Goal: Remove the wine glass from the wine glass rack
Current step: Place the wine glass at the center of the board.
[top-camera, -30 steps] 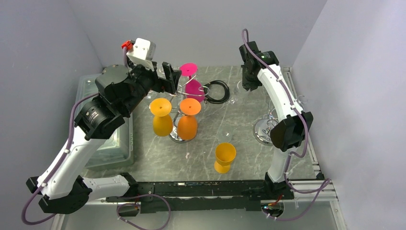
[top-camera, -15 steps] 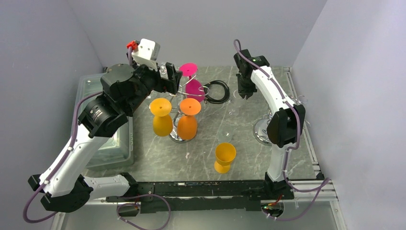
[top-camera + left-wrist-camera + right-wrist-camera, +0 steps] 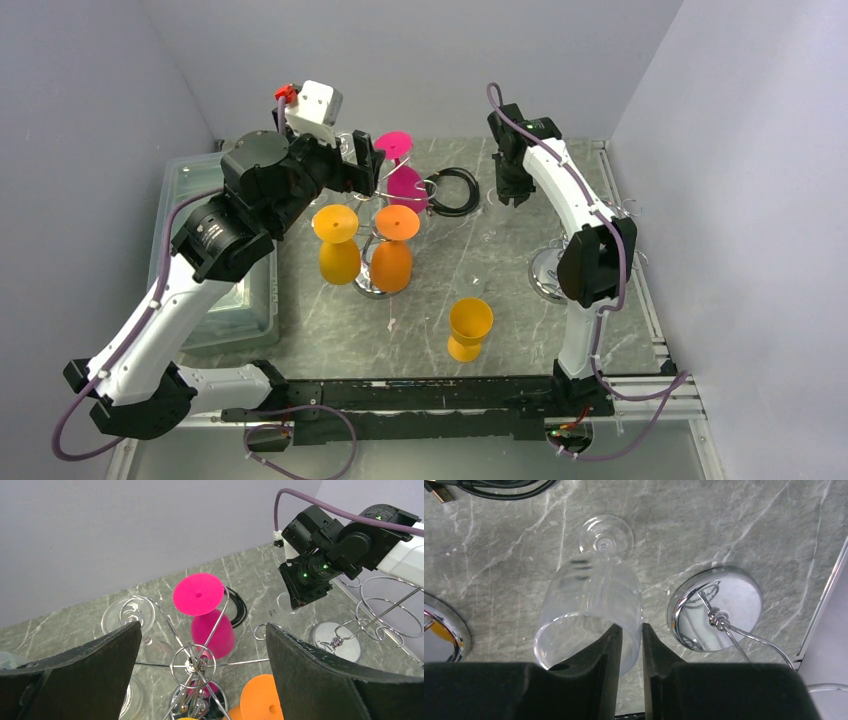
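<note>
The wine glass rack (image 3: 372, 285) stands mid-table, its wire hub (image 3: 192, 665) under my left gripper (image 3: 202, 627). Upside down on its arms hang a pink glass (image 3: 405, 185), two orange glasses (image 3: 338, 255) and a clear one (image 3: 120, 617). My left gripper (image 3: 365, 165) hovers above the rack, wide open and empty. A clear wine glass (image 3: 589, 595) stands upright on the table at the back right. My right gripper (image 3: 631, 627) is over its rim. One finger is inside the bowl and one outside, a narrow gap apart, so the gripper is open.
A second, empty chrome stand (image 3: 548, 275) is right of the clear glass. Near the front an orange glass (image 3: 470, 325) stands upright. A black cable coil (image 3: 455, 190) lies at the back, and a clear plastic bin (image 3: 180, 180) fills the left side.
My left arm has barely moved over the rack. The right arm came down with the clear glass, and its fingers have now parted a little.
</note>
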Controlling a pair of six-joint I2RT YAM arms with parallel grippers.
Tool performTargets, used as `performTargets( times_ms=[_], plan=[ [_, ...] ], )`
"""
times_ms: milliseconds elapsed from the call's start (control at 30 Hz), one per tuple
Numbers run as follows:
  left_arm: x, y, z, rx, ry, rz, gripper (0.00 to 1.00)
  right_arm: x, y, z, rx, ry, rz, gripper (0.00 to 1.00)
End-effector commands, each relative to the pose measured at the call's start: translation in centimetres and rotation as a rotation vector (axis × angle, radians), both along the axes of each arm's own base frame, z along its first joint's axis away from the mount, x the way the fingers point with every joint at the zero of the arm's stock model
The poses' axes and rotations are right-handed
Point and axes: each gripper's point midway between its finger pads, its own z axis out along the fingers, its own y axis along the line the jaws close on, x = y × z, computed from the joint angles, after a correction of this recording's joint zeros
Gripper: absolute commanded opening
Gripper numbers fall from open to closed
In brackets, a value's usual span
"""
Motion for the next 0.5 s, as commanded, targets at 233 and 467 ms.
performTargets(
  times_ms=[233, 467],
  plan=[
    [0.3, 0.1, 0.5, 0.008, -0.017, 0.011, 0.99, 1.5, 0.6, 2.0, 0.028, -0.080, 0.011, 0.36],
    [0.5, 0.0, 0.4, 0.010, -0.016, 0.013, 0.99, 1.7, 0.3, 3.6, 0.026, -0.120, -0.006, 0.43]
  ],
)
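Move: The clear wine glass stands on the board with the right side of its rim between the right hand's fingers; its middle is about 4 cm left and 7 cm below. The bare rack's base is some 9 cm back and 9 cm right, about 15 cm down; the black cable lies about 8 cm ahead and 12 cm left. From the left hand the glass is roughly 12 cm ahead, 23 cm right and 38 cm below. The right fingers spread wider astride the glass's rim, then the hand eases about 1 cm up and forward. ##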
